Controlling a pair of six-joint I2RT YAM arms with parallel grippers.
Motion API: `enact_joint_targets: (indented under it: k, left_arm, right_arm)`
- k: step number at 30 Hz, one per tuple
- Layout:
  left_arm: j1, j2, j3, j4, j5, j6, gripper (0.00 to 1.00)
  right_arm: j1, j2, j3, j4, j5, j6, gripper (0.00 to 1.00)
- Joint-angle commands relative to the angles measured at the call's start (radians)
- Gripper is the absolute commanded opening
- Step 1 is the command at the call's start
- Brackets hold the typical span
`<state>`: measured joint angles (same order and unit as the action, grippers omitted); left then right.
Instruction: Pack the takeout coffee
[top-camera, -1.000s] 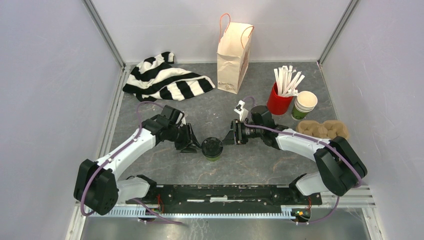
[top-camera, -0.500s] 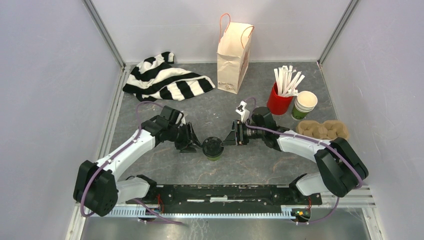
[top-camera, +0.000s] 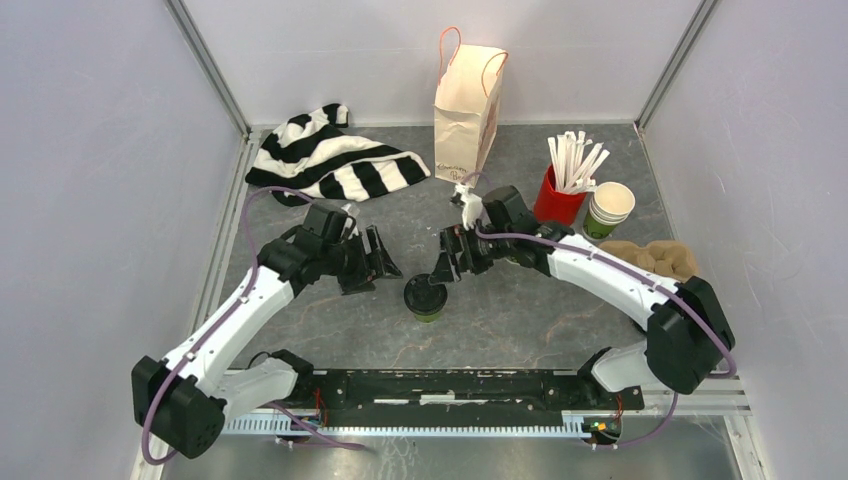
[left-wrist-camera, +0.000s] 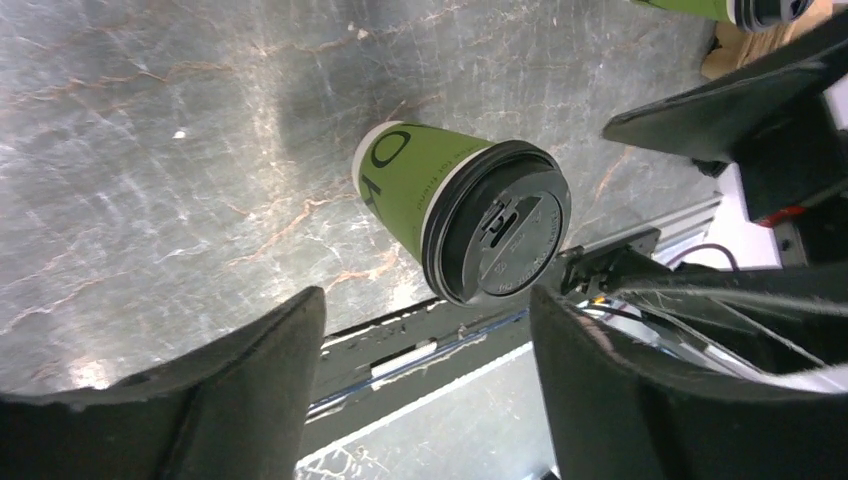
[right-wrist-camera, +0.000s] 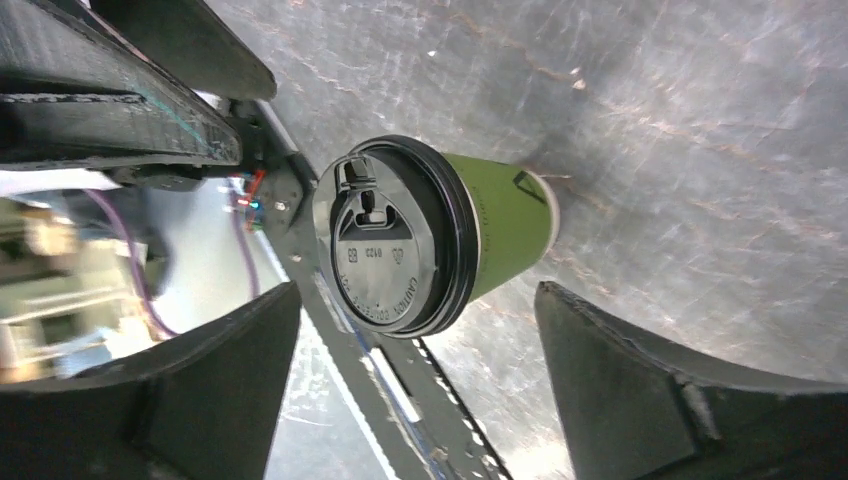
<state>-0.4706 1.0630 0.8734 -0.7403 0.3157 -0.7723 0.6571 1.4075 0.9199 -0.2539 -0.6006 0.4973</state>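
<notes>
One takeout coffee cup (top-camera: 426, 298), green with a black lid, stands upright on the grey table between my two grippers. The left gripper (top-camera: 385, 264) hangs just left of it, raised and open, touching nothing. From the right, my right gripper (top-camera: 443, 268) also stands open and apart from the cup. The left wrist view shows the cup (left-wrist-camera: 420, 185) beyond the spread fingers of that gripper (left-wrist-camera: 428, 310). In the right wrist view the lid (right-wrist-camera: 390, 235) sits ahead of the wide-open right gripper (right-wrist-camera: 418, 300).
A paper bag (top-camera: 468, 110) with orange handles stands at the back. A striped cloth (top-camera: 330, 160) lies back left. At the right are a red cup of white sticks (top-camera: 560, 198), stacked lidless cups (top-camera: 608, 210) and a cardboard cup carrier (top-camera: 648, 258).
Both grippers have opened wider and drawn back and up from the cup. The cup stays standing in the same spot.
</notes>
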Motion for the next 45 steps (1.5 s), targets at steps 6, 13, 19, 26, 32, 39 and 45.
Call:
enact_joint_targets:
  k: [6, 13, 19, 26, 32, 39, 45]
  left_arm:
    - [0.0, -0.159, 0.098, -0.07, -0.197, 0.002, 0.96]
    - [0.0, -0.215, 0.133, -0.141, -0.304, 0.006, 0.97]
    - [0.0, -0.238, 0.108, -0.148, -0.301, -0.001, 0.97]
    - [-0.001, -0.236, 0.107, -0.151, -0.298, 0.004, 0.97]
    - [0.0, -0.239, 0.102, -0.151, -0.297, 0.008, 0.97]
    - [0.0, -0.236, 0.103, -0.15, -0.296, 0.019, 0.97]
    - [-0.001, -0.238, 0.102, -0.153, -0.293, 0.021, 0.97]
  right_arm:
    - [0.235, 0.133, 0.386, -0.435, 0.431, -0.309, 0.98]
    - [0.348, 0.225, 0.502, -0.519, 0.535, -0.364, 0.98]
    - [0.388, 0.255, 0.526, -0.531, 0.576, -0.365, 0.98]
    - [0.43, 0.284, 0.575, -0.565, 0.66, -0.362, 0.98]
    - [0.437, 0.293, 0.585, -0.572, 0.679, -0.361, 0.98]
    - [0.45, 0.319, 0.588, -0.577, 0.693, -0.359, 0.98]
    - [0.45, 0.327, 0.58, -0.581, 0.714, -0.352, 0.97]
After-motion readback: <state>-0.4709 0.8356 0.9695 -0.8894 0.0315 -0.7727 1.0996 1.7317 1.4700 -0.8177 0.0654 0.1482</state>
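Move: The near lidded coffee cup is about 5 cm to the right hand's left and 3 cm nearer the base, its middle roughly 8 cm below. From that hand, a second lidded cup stands some 15 cm to the right and 10 cm farther out, and the paper bag about 31 cm ahead and 6 cm to the right. For the left hand the near cup lies some 8 cm right, 3 cm back and 9 cm down. Lift the right gripper about 3 cm and carry it some 5 cm left over the near cup's lid, keeping the fingers wide open. Ease back a couple of centimetres and sink, tipping the fingers from leftward to nearly straight down, one either side of the lid. Meanwhile clear the left gripper up and left, away from the cup, opening it wide. ##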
